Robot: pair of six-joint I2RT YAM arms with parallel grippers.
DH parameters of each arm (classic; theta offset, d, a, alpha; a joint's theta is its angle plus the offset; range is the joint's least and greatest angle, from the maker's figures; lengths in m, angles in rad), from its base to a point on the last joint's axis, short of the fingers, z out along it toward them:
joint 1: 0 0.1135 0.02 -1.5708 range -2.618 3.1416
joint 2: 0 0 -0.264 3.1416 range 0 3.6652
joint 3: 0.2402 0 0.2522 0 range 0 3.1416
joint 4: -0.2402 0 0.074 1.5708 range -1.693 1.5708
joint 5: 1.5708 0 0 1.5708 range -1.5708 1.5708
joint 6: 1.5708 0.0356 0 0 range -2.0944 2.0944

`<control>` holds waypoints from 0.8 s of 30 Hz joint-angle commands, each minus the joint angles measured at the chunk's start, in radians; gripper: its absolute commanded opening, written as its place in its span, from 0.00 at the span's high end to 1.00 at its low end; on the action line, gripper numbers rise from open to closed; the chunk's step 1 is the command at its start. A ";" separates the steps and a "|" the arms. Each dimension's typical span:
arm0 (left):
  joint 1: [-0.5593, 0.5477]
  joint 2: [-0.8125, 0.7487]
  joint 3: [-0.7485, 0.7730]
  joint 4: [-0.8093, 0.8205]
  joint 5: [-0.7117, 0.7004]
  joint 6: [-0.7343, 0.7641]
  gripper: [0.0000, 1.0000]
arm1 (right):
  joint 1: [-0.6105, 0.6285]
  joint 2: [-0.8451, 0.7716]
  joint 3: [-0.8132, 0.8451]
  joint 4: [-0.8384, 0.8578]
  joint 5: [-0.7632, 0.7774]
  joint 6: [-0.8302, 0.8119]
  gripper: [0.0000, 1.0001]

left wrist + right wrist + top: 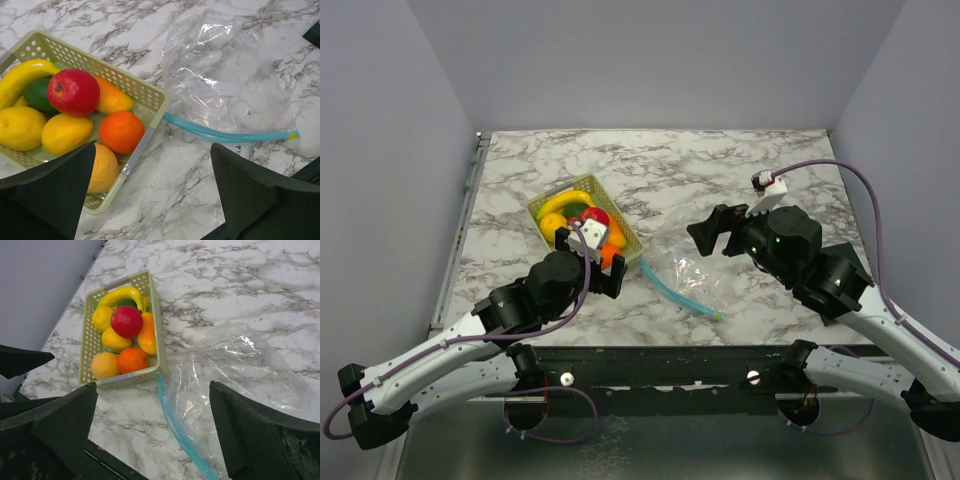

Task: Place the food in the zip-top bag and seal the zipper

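Observation:
The food [582,222] lies piled in a pale green slotted basket [150,95]: a banana [22,75], a red apple [73,91], an orange [121,131], lemons [20,127] and a dark green piece [35,94]. To its right the clear zip-top bag [698,270] rests flat and empty on the marble. Its blue zipper [225,135] faces the near edge, with one end touching the basket's corner. My left gripper [605,270] hovers open over the basket's near right corner. Above the bag's far side, my right gripper [713,232] is open too. Both hold nothing.
The table's near edge carries a black rail [670,355] just below the zipper [175,427]. Grey walls close in the left, right and back. A metal strip [470,190] runs along the table's left edge beside the basket [90,340].

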 commanded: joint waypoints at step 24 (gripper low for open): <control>-0.001 -0.005 0.023 -0.020 -0.021 -0.011 0.01 | 0.004 0.029 -0.164 -0.285 0.228 0.392 0.00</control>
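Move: The zip-top bag lies flat on the table, its middle roughly 12 cm ahead of the right hand, 3 cm to its left and 30 cm below. The yellow-tipped end of its zipper is nearly underneath, some 1 cm back and 3 cm right of that hand; the food basket stands about 22 cm ahead and 29 cm left. From the left hand, the bag's middle is some 16 cm ahead and 20 cm right. Down towards the zip-top bag comes the right hand, still wide open and empty, sinking about 9 cm with the descent quickening, while it drifts some 4 cm to the right, away from the food basket. The fingers tip some 15 degrees further down and swing clockwise by about as much, staying open and well clear of the bag. ##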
